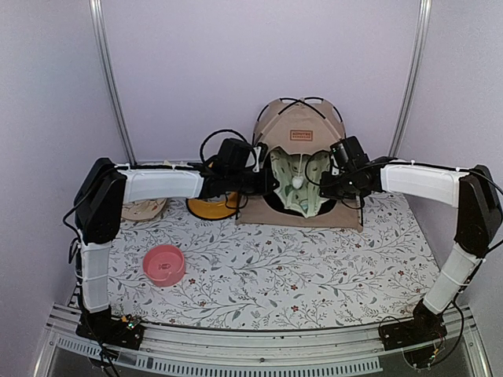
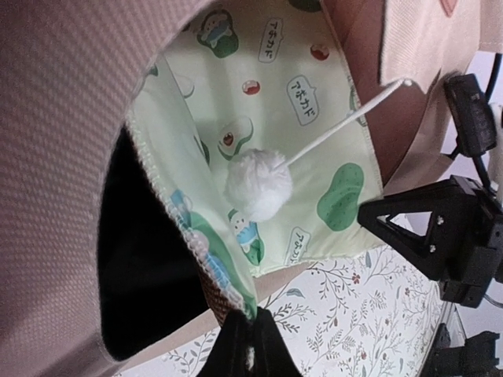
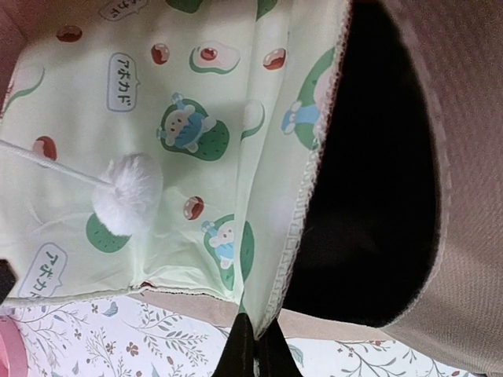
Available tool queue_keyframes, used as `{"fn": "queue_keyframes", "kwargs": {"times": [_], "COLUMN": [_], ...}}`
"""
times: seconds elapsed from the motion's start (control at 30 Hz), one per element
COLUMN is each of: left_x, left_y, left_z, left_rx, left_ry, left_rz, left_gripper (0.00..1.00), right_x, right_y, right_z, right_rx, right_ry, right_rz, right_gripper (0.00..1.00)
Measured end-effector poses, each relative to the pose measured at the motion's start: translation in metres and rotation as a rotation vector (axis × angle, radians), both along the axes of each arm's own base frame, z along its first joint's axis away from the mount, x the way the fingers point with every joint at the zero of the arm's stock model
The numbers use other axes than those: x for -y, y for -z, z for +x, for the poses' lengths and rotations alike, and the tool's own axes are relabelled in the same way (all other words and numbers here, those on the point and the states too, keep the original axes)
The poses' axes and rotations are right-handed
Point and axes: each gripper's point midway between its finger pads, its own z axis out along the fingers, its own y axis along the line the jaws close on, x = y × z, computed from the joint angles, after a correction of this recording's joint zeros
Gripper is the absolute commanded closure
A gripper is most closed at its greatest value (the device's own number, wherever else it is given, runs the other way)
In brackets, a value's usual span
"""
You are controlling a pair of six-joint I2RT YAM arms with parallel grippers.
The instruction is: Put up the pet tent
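Note:
The tan pet tent (image 1: 299,126) stands upright at the back middle of the table, its black poles crossing on top. A pale green mat with green prints (image 1: 299,179) hangs in its round opening. My left gripper (image 1: 269,182) is shut on the mat's left edge, and my right gripper (image 1: 325,187) is shut on its right edge. The left wrist view has the left gripper (image 2: 250,345) pinching the mat's (image 2: 259,86) stitched hem, with a white pompom (image 2: 259,182) on a string in front of it. The right wrist view has the right gripper (image 3: 255,345) pinching a fold of the mat (image 3: 157,78).
A pink bowl (image 1: 164,264) sits at the front left of the floral cloth (image 1: 314,275). A yellow feeder (image 1: 211,208) lies under my left arm, with a beige piece (image 1: 144,209) further left. Metal posts (image 1: 110,78) flank the back wall.

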Motion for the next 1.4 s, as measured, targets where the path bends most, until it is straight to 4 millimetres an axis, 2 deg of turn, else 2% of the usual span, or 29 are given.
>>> {"fn": "queue_keyframes", "kwargs": {"times": [0.23, 0.4, 0.5, 0.73, 1.07, 1.13, 1.2, 1.4], "left_x": [-0.001, 0.004, 0.002, 0.001, 0.009, 0.009, 0.008, 0.001], "left_y": [-0.001, 0.0, 0.011, 0.026, 0.046, 0.049, 0.052, 0.052], "left_z": [0.004, 0.012, 0.014, 0.019, 0.031, 0.032, 0.032, 0.024], "left_rx": [-0.005, 0.003, 0.0, -0.005, -0.012, -0.012, -0.016, -0.022], "left_ry": [-0.013, -0.018, -0.027, -0.033, -0.025, -0.023, -0.021, -0.015], "left_rz": [0.014, 0.022, 0.046, 0.092, 0.136, 0.143, 0.152, 0.162], "left_gripper": [0.94, 0.95, 0.95, 0.94, 0.83, 0.78, 0.72, 0.44], "right_x": [-0.012, -0.014, -0.014, -0.009, -0.01, -0.006, -0.002, 0.011], "right_y": [-0.021, -0.023, -0.016, 0.022, 0.045, 0.05, 0.053, 0.054], "right_z": [-0.002, 0.001, 0.005, 0.018, 0.024, 0.021, 0.019, 0.009], "right_rx": [0.051, 0.065, 0.06, 0.007, -0.027, -0.043, -0.049, -0.074], "right_ry": [-0.045, -0.048, -0.043, -0.021, -0.009, 0.003, 0.014, 0.043], "right_rz": [0.084, 0.099, 0.095, 0.069, 0.056, 0.049, 0.041, 0.005], "right_gripper": [0.99, 1.0, 1.0, 1.0, 1.0, 0.94, 0.84, 0.51]}}
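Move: The green mat's near corners are already pinched, one in each hand, at the tent doorway. The tent floor it is meant for lies about 8 cm ahead and 12 below either hand, some 6 cm to the left hand's right and 6 to the right hand's left. The white pompom hangs roughly 3 cm ahead of both, midway between them and about level. The yellow ring is some 17 cm left and 7 ahead of the left hand, 13 lower. The mat is lowered through the doorway onto the tent floor by both hands. The left sinks about 5 cm, easing forward and rolling slightly left side up; the right first lifts a couple of centimetres, then drops some 8, going forward before drawing back and rightward. At the bottom both sets of fingers open to about half, loosening on the corners. ##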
